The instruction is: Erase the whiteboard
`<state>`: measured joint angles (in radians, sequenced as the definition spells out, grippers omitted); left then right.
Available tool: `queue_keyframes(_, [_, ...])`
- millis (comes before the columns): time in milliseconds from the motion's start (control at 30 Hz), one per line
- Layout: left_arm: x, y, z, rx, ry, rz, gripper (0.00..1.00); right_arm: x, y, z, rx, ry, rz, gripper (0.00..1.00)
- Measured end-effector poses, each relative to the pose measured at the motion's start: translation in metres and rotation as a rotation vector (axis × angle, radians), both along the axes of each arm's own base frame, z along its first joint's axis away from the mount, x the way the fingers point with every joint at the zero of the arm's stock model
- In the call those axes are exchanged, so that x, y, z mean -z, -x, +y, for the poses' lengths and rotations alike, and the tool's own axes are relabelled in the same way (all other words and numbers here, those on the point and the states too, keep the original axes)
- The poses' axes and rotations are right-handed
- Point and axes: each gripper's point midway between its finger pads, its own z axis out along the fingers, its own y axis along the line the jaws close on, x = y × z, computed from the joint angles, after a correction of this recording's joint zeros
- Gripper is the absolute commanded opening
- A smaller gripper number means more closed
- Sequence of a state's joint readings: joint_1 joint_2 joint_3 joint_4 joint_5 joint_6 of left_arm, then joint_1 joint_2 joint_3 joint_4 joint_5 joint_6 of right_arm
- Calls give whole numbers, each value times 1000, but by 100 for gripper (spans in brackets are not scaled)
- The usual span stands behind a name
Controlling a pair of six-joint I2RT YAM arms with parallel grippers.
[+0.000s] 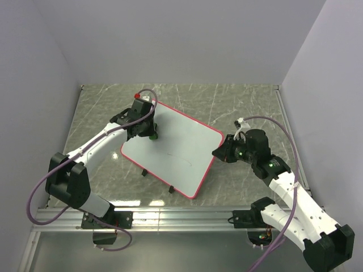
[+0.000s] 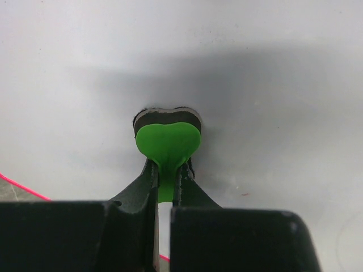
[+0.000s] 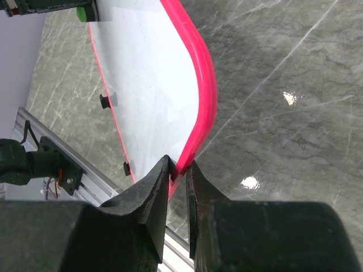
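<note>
The whiteboard [image 1: 178, 150] lies tilted on the marble table, white with a thin red-pink frame [image 3: 203, 90] and two black clips [image 1: 145, 173] on its near edge. My left gripper [image 1: 151, 134] is shut on the stem of a small green eraser [image 2: 168, 143], whose dark pad presses on the white surface [image 2: 272, 73] near the board's far left edge. A tiny red speck [image 2: 244, 194] shows beside the left fingers. My right gripper [image 3: 178, 170] is shut on the board's red-pink frame at its right edge [image 1: 217, 152]. A faint mark [image 1: 182, 165] remains near the board's middle.
A red fitting sits on top of the left wrist by its purple cable. Grey walls enclose the table on three sides. An aluminium rail [image 1: 170, 214] runs along the near edge, with both arm bases on it.
</note>
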<state>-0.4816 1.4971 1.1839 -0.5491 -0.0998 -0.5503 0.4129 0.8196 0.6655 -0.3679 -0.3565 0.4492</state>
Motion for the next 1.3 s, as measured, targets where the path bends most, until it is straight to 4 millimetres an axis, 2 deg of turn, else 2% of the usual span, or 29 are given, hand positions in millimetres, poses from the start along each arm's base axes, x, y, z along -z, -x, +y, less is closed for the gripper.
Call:
queue_keyframes(167, [2,4,-11,27,9,-7,0,1,1,0,-3,0,8,0])
queue_keyframes(267, [1,22,-41,108,10,-7,0,3,2,0,-2,4,16,0])
queue_keyframes(433, [-6,57,-112,273,41,-9,0,10,2,-6,23,30,39,0])
queue_keyframes(533, [-6,71,-134,311,62,2,0,17,3,-9,39,53,66,0])
queue_keyframes(633, [-6,78,-142,320,77,13,0,19,3,-10,44,59,70,0])
queue_keyframes(867, [-6,80,-134,287,104,-3,0,17,3,-9,35,53,66,0])
queue_keyframes(933, [5,85,-119,267,100,16,0,16,2,-8,30,49,60,0])
queue_keyframes(1100, [37,82,-51,118,62,88,0,13,1,-6,23,37,46,0])
queue_keyframes(1167, [47,80,-32,68,42,112,0,12,1,-5,19,32,42,0])
queue_keyframes(1300, [50,81,-30,70,37,115,0,11,1,-5,17,31,42,0])
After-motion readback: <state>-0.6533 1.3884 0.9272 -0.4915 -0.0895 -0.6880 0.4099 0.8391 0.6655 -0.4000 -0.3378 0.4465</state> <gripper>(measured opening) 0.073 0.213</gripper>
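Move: The left hand holds the green eraser against the slanting whiteboard; the last faint red line lies about 10 cm back and 11 cm to its right, some 3 cm lower. On the board's near edge, the left clip sits roughly 15 cm back and 4 cm left, the right clip about 20 cm back and 7 cm right, both some 13 cm down. From the right hand, pinching the board's right rim, the line is about 13 cm left, 2 cm back and 5 cm below. The left hand, fingers still shut on the eraser, wipes right and back across the board towards the right hand's side, some 14 cm right and 8 cm back, yawing nearly 20 degrees clockwise, then sweeps about 11 cm back to the left and some 5 cm down the slope towards the near edge, its yaw mostly undone and the fingers tipping down slightly. The right hand keeps its pinch on the rim, sinking about 2 cm with the first stroke and coming up roughly half of that on the second. ##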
